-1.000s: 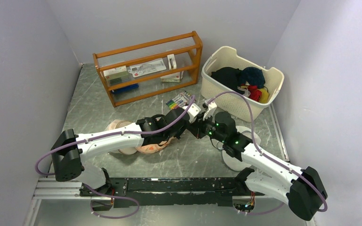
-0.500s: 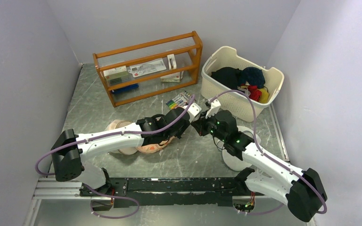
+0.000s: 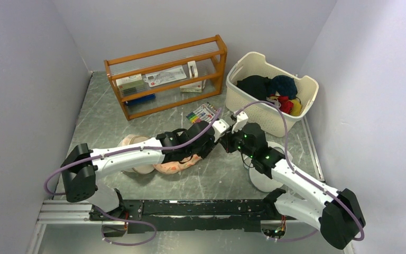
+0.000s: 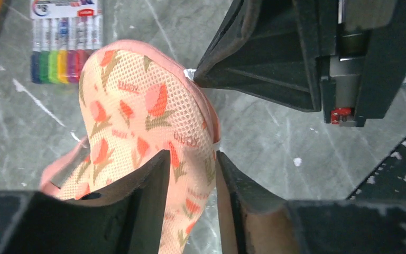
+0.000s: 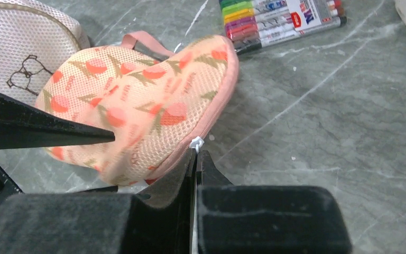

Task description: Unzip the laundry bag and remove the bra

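Observation:
The laundry bag [image 3: 175, 166] is a peach pouch printed with orange-red flowers, lying under my left arm at the table's middle. My left gripper [image 3: 211, 145] is opening and letting go of a fold of its mesh fabric [image 4: 137, 116]. My right gripper [image 3: 225, 144] faces the left one. It is shut on the small white zip pull [image 5: 196, 142] at the pouch's pink edge [image 5: 137, 106]. The pull also shows in the left wrist view [image 4: 189, 72]. The zip looks closed. The bra is not in view.
A beige domed pouch with a spectacles drawing [image 5: 26, 47] lies just left of the floral pouch [image 3: 135, 143]. A pack of markers [image 3: 201, 112] lies behind. A wooden rack [image 3: 166, 76] stands at the back and a cream basket [image 3: 248, 100] of clothes at back right. White mesh discs [image 3: 267, 177] lie under my right arm.
Both grippers have shifted a little to the right, staying together at the pouch's end. More of the floral pouch now shows below my left arm.

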### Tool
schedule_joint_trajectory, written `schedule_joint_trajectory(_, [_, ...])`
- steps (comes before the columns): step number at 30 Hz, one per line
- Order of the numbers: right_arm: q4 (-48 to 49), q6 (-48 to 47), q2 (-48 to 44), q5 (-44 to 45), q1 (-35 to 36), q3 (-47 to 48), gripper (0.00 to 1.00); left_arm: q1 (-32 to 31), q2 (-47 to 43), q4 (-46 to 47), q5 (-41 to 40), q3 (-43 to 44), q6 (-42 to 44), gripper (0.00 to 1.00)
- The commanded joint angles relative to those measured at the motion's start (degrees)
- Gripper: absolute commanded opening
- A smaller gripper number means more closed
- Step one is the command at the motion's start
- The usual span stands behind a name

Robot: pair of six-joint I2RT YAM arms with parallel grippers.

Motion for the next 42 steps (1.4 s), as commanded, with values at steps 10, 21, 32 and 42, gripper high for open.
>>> schedule_joint_trajectory(10, [-6.53,10.54,-10.42,-5.92,-0.99,-6.81,0.0,-0.31,-12.01,7.07,8.2,-18.0,-30.34,0.65])
schedule_joint_trajectory(21, [-3.02,11.75,-10.65,-12.94,-1.03,-11.98,0.0,0.82,-20.38,5.95,2.34,-35.7,-45.35,0.74])
schedule_joint_trajectory(32, [1.59,15.37,-8.84,-18.72,-0.18,-14.07,0.0,17.02,-15.18,8.07,2.78,-28.25,-32.41,0.76])
schedule_joint_trajectory(42, [0.07,12.67,-4.42,-16.69,2.92,-9.29,0.0,12.24,-25.31,6.85,11.07,-27.61,-34.2,0.75])
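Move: The left hand's half-open fingers are at the laundry bag's raised right end; its middle lies about 8 cm left, 1 cm back and 9 cm below. The markers are some 12 cm ahead and 2 cm left of that hand, the white mesh bag about 24 cm left and 1 cm back, both on the table. From the right hand, already pinching the zipper pull, the bag's middle is roughly 11 cm left, 3 cm back and 8 cm down. Left hand opens wider, dipping and looping 11 cm left; right draws the pinched zipper pull back and down. ##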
